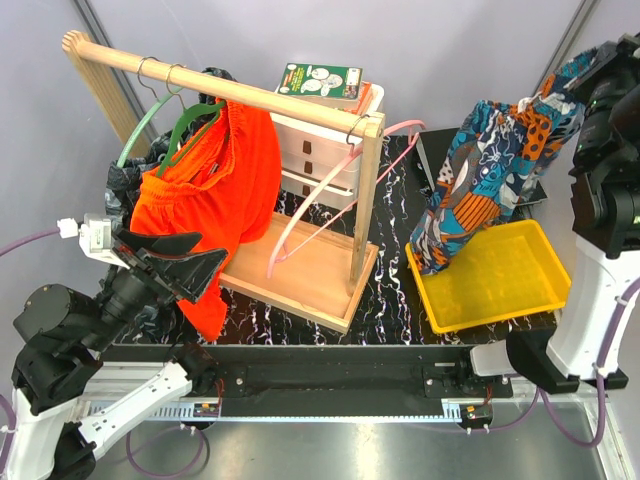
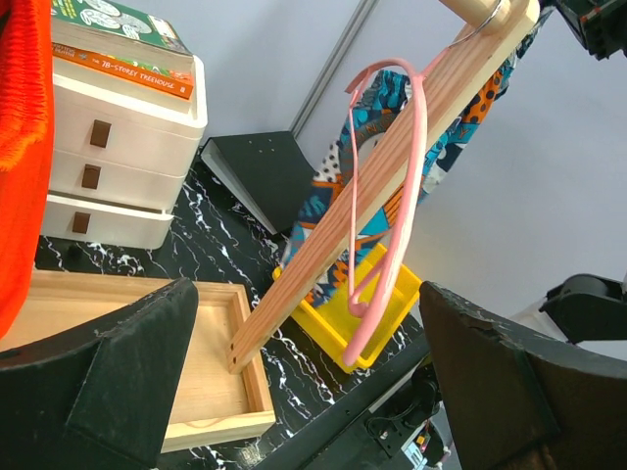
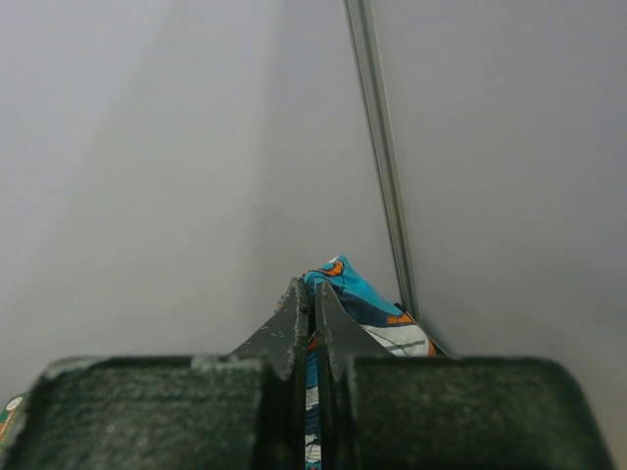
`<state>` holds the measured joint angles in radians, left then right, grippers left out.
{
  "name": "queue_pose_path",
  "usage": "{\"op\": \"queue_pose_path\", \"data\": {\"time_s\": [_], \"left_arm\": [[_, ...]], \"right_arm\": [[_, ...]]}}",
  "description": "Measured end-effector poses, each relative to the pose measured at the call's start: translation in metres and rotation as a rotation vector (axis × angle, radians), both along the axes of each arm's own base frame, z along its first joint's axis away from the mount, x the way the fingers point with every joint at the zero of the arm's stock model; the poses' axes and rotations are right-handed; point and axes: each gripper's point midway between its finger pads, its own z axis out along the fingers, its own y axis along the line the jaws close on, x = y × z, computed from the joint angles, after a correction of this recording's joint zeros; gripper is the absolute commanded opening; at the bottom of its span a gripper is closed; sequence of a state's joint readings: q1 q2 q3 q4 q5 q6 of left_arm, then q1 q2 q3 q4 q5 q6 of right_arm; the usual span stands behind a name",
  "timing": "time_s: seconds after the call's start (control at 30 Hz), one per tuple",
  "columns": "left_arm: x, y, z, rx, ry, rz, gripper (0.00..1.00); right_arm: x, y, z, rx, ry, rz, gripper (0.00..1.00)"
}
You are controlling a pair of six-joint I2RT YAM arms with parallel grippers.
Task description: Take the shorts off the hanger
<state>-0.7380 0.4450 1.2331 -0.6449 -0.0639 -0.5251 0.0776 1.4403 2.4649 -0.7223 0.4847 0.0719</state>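
Observation:
The blue, orange and white patterned shorts [image 1: 490,170] hang from my right gripper [image 1: 568,92], which is shut on their top edge [image 3: 364,292], and their lower end reaches into the yellow tray [image 1: 510,285]. Plain orange shorts [image 1: 215,185] hang on a green hanger [image 1: 190,122] from the wooden rail [image 1: 220,88]. Dark patterned shorts [image 1: 122,185] hang behind them on a pale green hanger [image 1: 135,135]. An empty pink hanger [image 1: 318,205] dangles at the rail's right end. My left gripper [image 1: 172,268] stands open beside the orange shorts' lower edge [image 2: 22,147], with nothing between its fingers [image 2: 132,377].
The rack stands on a wooden base tray [image 1: 300,275]. White drawers [image 1: 315,150] with books [image 1: 322,82] on top sit behind it. A dark board [image 1: 440,150] lies behind the yellow tray. The rack's right post [image 2: 392,186] crosses the left wrist view.

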Motion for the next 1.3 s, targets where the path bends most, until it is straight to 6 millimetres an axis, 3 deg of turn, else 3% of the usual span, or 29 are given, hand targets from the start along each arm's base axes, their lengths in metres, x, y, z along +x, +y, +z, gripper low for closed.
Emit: {"op": "queue_pose_path", "data": {"time_s": [0.27, 0.57, 0.7, 0.8, 0.97, 1.13, 1.3], "left_arm": [[0.002, -0.003, -0.007, 0.007, 0.018, -0.004, 0.99], [0.001, -0.004, -0.008, 0.008, 0.022, -0.01, 0.99], [0.003, -0.005, -0.011, 0.013, 0.028, -0.01, 0.99], [0.003, -0.006, -0.015, 0.02, 0.037, -0.012, 0.99], [0.003, -0.007, -0.015, 0.021, 0.038, -0.015, 0.99], [0.005, -0.008, -0.02, 0.029, 0.047, -0.015, 0.99], [0.005, -0.009, -0.022, 0.033, 0.051, -0.015, 0.99]], "right_arm": [[-0.033, -0.014, -0.03, 0.003, 0.046, -0.069, 0.0], [-0.08, -0.024, -0.028, 0.009, -0.013, -0.113, 0.0], [-0.091, -0.025, -0.04, 0.012, -0.015, -0.112, 0.0], [-0.083, -0.023, -0.063, 0.02, 0.029, -0.104, 0.0], [-0.045, -0.011, -0.101, 0.044, 0.133, -0.048, 0.0], [-0.006, 0.011, -0.118, 0.094, 0.176, 0.064, 0.0], [0.0, 0.022, -0.131, 0.141, 0.191, 0.118, 0.0]]}}
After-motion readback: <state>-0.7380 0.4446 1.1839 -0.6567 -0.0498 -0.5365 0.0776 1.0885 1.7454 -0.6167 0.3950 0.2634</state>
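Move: The right hand, closed on the shorts, is high over the yellow tray; the tray's middle lies some 60 cm below it, about 6 cm back and level sideways. The black binder stands about 22 cm ahead, straight ahead and 58 cm down. The rack's near post is some 29 cm to the left, 13 cm back and 38 cm lower. From the idle left hand the tray is about 47 cm right, 11 cm ahead, 41 cm down. Still pinching the top of the shorts, the right hand draws back about 9 cm while sinking a little, then swings forward again by as much and sinks faster, ending some 13 cm lower towards the yellow tray. On the forward swing the fingers tip down roughly 10 degrees and stay shut. The open left hand sinks about 2 cm. ##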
